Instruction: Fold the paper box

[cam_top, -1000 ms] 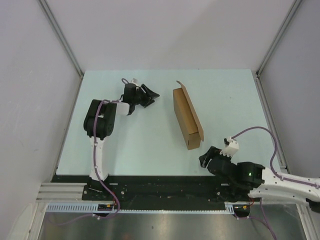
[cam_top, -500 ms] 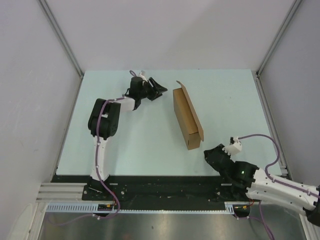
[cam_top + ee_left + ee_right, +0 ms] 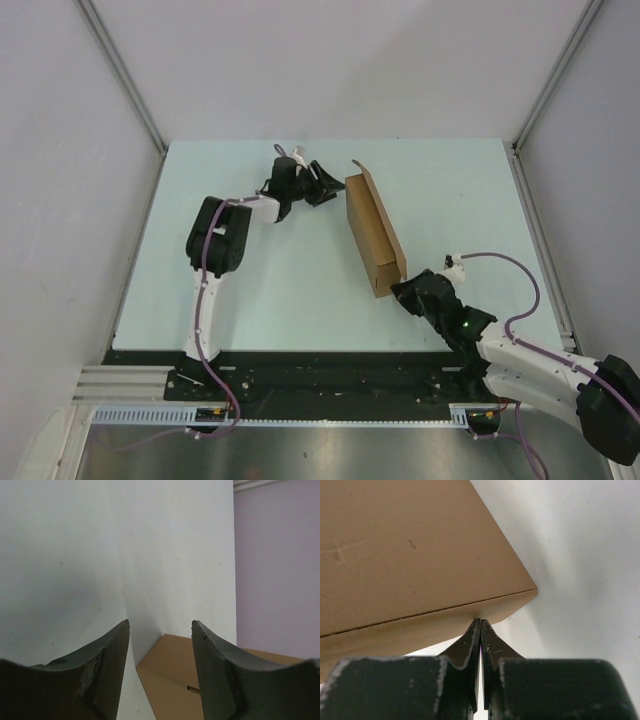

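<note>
The paper box (image 3: 375,235) is a long, narrow brown cardboard box lying on the table, with one long flap (image 3: 362,172) raised along its right side. My left gripper (image 3: 328,185) is open just left of that far end. In the left wrist view the box corner (image 3: 175,680) shows low between the open fingers (image 3: 160,625), apart from both. My right gripper (image 3: 398,290) is shut at the box's near end. In the right wrist view its closed tips (image 3: 480,621) touch the lower edge of the box (image 3: 410,555), with nothing between them.
The pale green table (image 3: 300,290) is walled by grey panels on three sides. A black rail (image 3: 300,365) with the arm bases runs along its near edge. A cable (image 3: 500,260) loops off the right wrist.
The left gripper moved right, up to the box's far end. The right arm swung forward and left to the box's near end, and its jaws closed.
</note>
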`<state>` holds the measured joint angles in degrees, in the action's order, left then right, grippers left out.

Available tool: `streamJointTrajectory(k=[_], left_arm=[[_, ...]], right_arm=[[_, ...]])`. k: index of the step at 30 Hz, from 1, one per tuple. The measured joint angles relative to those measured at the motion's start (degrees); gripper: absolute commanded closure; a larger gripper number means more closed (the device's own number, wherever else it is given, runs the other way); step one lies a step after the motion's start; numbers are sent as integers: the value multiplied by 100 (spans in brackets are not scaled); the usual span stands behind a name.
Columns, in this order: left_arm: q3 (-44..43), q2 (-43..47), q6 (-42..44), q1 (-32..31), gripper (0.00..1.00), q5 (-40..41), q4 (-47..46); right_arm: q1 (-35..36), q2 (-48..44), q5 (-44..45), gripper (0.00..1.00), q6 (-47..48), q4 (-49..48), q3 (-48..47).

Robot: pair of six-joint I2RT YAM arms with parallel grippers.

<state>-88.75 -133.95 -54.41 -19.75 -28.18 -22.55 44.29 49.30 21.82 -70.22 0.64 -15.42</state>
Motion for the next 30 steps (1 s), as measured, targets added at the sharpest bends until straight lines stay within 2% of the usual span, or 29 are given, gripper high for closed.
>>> streamJointTrajectory(k=[10, 17, 30], left_arm=[[306, 7, -66, -256, 43, -197, -468], [1246, 251, -415, -223, 43, -24, -1161], [3248, 1679, -769, -208, 44, 348, -2057]], right_arm=[[-859, 149, -581, 94, 284, -345, 0], [-1405, 367, -929, 94, 546, -350, 2], [-2022, 673, -1169, 91, 979, -343, 11]])
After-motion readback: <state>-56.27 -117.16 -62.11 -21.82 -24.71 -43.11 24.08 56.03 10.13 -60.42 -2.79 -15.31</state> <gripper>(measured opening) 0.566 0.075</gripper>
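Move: The paper box stands on its side between the hands. Its middle is roughly 13 cm ahead and 6 cm left of the right hand, whose shut fingers are already at the near end, centred about 1 cm ahead and 2 cm left. From the left hand, the middle is some 13 cm back and 7 cm right; the far end's middle is 1 cm back and 3 cm right. The raised lid flap lies about 12 cm back, 11 cm right and 8 cm above the left hand. To its right and a little forward, the right hand travels some 6 cm while sinking 2–3 cm, its shut fingertips staying against the box's near end. The left hand, fingers still partly open, draws back about 9 cm beside the far end, edging right at first, then left, and dipping before it rises again. ##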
